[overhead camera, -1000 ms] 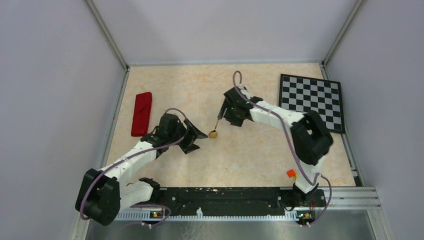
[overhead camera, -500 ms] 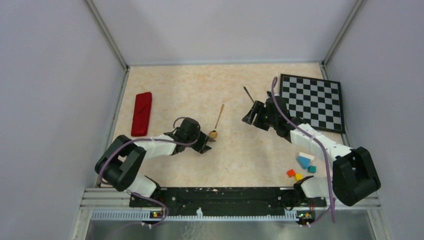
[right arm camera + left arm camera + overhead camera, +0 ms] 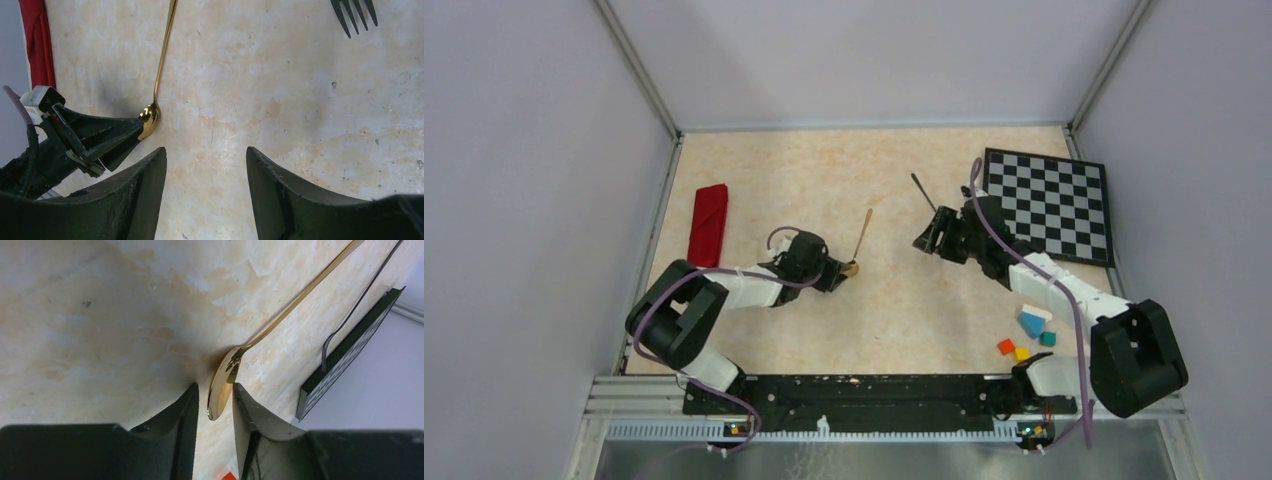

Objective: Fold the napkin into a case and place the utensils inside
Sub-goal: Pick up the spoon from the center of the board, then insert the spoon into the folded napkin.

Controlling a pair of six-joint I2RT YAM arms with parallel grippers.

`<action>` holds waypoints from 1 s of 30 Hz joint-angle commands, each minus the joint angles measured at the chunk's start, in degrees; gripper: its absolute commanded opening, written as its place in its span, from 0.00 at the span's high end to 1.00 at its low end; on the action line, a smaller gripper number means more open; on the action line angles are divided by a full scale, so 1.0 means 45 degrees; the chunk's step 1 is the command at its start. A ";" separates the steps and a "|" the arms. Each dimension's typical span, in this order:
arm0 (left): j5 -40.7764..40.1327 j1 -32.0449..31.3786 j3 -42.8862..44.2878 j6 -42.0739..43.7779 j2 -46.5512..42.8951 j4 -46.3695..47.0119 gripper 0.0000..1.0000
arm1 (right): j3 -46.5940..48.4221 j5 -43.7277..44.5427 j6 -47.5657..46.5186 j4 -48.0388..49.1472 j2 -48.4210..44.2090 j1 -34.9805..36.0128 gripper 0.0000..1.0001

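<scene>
The gold spoon lies on the table, bowl toward me. My left gripper sits low at the bowl. In the left wrist view my left gripper has its jaws closed in around the spoon bowl, with the right pad against it. The dark fork lies farther back; its tines show in the right wrist view. My right gripper is open and empty over bare table, just in front of the fork. The red case lies folded at the far left.
The checkered board lies at the back right, next to my right arm. Small coloured blocks sit at the front right. Grey walls enclose the table on three sides.
My right gripper moved away from the spoon handle and swung right, toward the fork. My left gripper moved right to the spoon bowl and closed around it.
</scene>
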 commanded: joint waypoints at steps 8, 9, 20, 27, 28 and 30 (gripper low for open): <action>-0.0774 -0.0004 -0.0299 0.0314 -0.0089 0.0994 0.91 | -0.0279 0.0139 -0.0616 0.0353 -0.1034 -0.0218 0.41; -0.0789 0.0069 -0.0398 0.0469 -0.0297 0.1037 0.94 | -0.0281 0.0134 -0.0660 0.0362 -0.1104 -0.0214 0.41; 0.5162 0.7253 -0.1147 0.7408 -0.6190 -0.3470 1.00 | -0.0893 0.0094 -0.1012 0.0834 -0.1643 -0.0213 0.41; 0.7534 1.4366 0.1258 1.3570 -0.6350 -0.9428 1.00 | -0.1316 -0.0920 -0.0754 0.1824 -0.1505 -0.0213 0.42; 0.7310 1.4604 0.1417 1.3689 -0.6246 -0.9460 1.00 | -0.1370 -0.1019 -0.0717 0.1887 -0.1478 -0.0213 0.42; 0.6850 1.5282 0.1526 1.3880 -0.6097 -0.9813 1.00 | -0.1463 -0.1181 -0.0690 0.1979 -0.1474 -0.0213 0.42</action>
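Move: The left hand is low at the spoon's bowl, half-open fingers either side of it; the spoon's middle lies about 8 cm ahead, 4 cm to the right and 2 cm below. The folded napkin lies about 33 cm left and 12 cm ahead of this hand, the fork some 18 cm ahead and 22 cm right. From the right hand the spoon is about 6 cm ahead, 15 cm left and 10 cm below. Shut the left fingers on the spoon's bowl from half open, staying almost in place just above the table. Once they are closed, lift the spoon some 9 cm while sweeping it fast about 29 cm left, handle foremost outwards, to the near right edge of the napkin, tilting the fingertips up and rolling the hand's left side up by about 20 degrees in all. ##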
